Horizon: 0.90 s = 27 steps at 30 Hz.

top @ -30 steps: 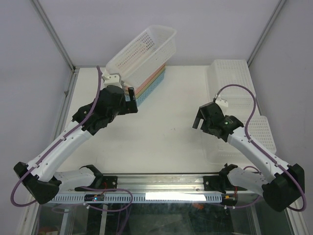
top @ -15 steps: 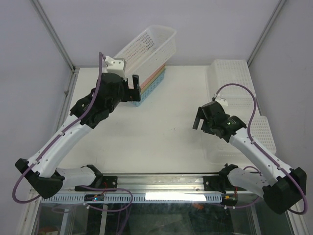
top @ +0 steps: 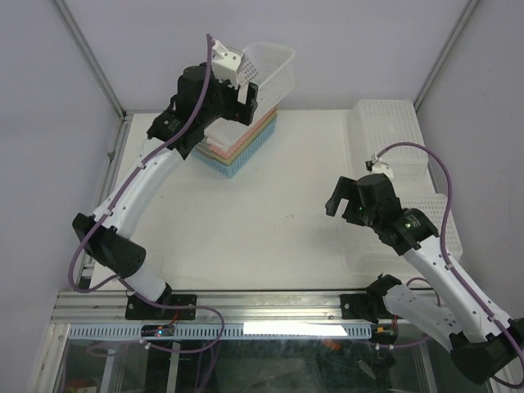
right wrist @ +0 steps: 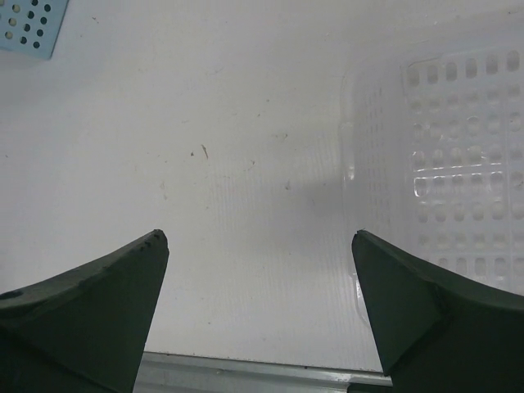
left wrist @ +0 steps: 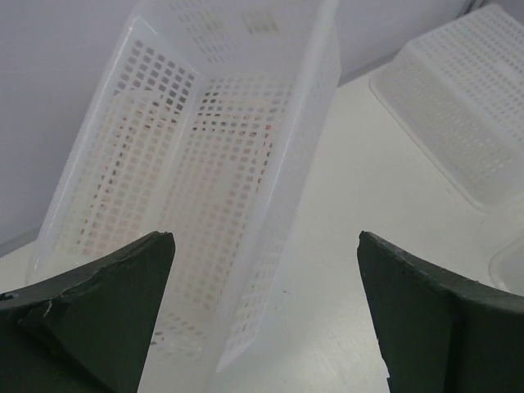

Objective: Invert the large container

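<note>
The large white perforated container (top: pixel 274 64) sits on top of a stack of coloured baskets (top: pixel 243 144) at the far left of the table. In the left wrist view its open inside (left wrist: pixel 213 147) faces the camera, its near corner between the fingers. My left gripper (top: pixel 246 105) is open and held high, right at the container's near end; I cannot tell if it touches. My right gripper (top: pixel 340 205) is open and empty over bare table at the right, also seen in the right wrist view (right wrist: pixel 258 241).
A white perforated container (top: pixel 385 131) lies upside down at the far right, also in the left wrist view (left wrist: pixel 458 115). Another white one (top: pixel 442 219) sits beside the right gripper (right wrist: pixel 458 164). A blue basket corner (right wrist: pixel 33 24) shows at the upper left.
My left arm has stretched up and away, lifting its open gripper from beside the stack to the white container's near end. The right arm has shifted slightly.
</note>
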### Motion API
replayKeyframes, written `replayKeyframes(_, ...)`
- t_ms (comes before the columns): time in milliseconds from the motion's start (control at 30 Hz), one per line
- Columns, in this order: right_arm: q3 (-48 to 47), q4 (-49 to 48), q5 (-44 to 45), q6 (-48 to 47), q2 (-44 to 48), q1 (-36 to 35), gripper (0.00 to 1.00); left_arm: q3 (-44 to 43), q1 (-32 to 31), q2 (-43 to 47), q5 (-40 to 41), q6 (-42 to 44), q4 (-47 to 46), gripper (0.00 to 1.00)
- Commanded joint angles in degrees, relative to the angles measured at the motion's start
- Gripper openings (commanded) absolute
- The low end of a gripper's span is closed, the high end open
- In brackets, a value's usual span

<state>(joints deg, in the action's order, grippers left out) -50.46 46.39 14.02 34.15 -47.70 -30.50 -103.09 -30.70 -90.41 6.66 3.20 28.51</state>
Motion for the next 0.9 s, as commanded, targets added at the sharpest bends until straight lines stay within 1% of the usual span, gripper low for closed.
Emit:
replayKeyframes(0,-1.4,0.2,-1.4,0.7,2.3,0.2,0.99,-4.1,3.1,-4.7,-14.2,10.4,-2.5,0.99)
replayKeyframes(100,-0.5,0.5,-1.8,1.3,3.3,0.2,0.99,-8.0,6.7,-8.1,-22.8,8.7,-0.4,0.99)
replayKeyframes(167,0.0,0.8,-1.9,1.7,3.9,0.2,0.99,-11.3,8.1,-10.3,-27.2,7.2,2.6,0.97)
replayKeyframes(200,0.2,0.8,-1.9,1.8,4.0,0.2,0.99,-12.5,8.3,-11.1,-28.1,6.8,3.4,0.94)
replayKeyframes(333,0.4,1.2,-2.3,2.5,4.1,0.2,0.99,-12.6,8.7,-12.2,-31.3,6.0,4.7,0.85)
replayKeyframes(367,0.4,1.3,-2.3,2.5,4.0,0.1,0.99,-12.9,8.8,-12.6,-32.1,6.0,5.2,0.82)
replayKeyframes(467,0.0,1.5,-2.4,2.6,4.1,0.1,0.99,-13.8,9.5,-13.9,-33.5,5.4,6.4,0.66)
replayKeyframes(533,-0.3,1.7,-2.2,2.6,4.2,0.2,0.99,-14.0,9.7,-14.2,-34.1,5.3,6.6,0.54)
replayKeyframes(600,-0.3,2.0,-2.1,2.7,4.4,0.2,0.99,-14.0,9.7,-14.2,-34.8,5.2,6.8,0.47)
replayKeyframes(733,-0.6,2.5,-2.1,3.0,4.8,0.2,0.99,-15.1,9.8,-14.6,-35.2,5.7,7.7,0.4)
replayKeyframes(867,-0.8,3.2,-1.8,3.3,5.5,0.2,0.99,-16.1,9.8,-15.5,-35.4,6.3,8.8,0.4)
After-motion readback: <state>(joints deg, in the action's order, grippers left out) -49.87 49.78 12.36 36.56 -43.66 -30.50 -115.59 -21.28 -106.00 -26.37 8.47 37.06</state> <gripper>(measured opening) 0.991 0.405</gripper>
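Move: About 10 cm ahead of the left hand, some 3 cm to its left and 10 cm lower, is the middle of the large white container, tilted on its stack with its near long rim facing the hand. The pink container lies beneath, about 8 cm ahead, 4 cm left and 20 cm down; the blue one, at the bottom, has the same spot but 28 cm down. From the right hand, the large container is roughly 28 cm ahead, 28 cm left and 10 cm higher. Dipping about 5 cm while reaching nearly as far forward, the left hand goes to the large container's near long rim, then eases back slightly and drifts right to some 3 cm in all. The wrist yaws clockwise over 20 degrees and noses down as the wide-open fingers close to under half, one inside and one outside the rim; a firm pinch can't be seen yet. ##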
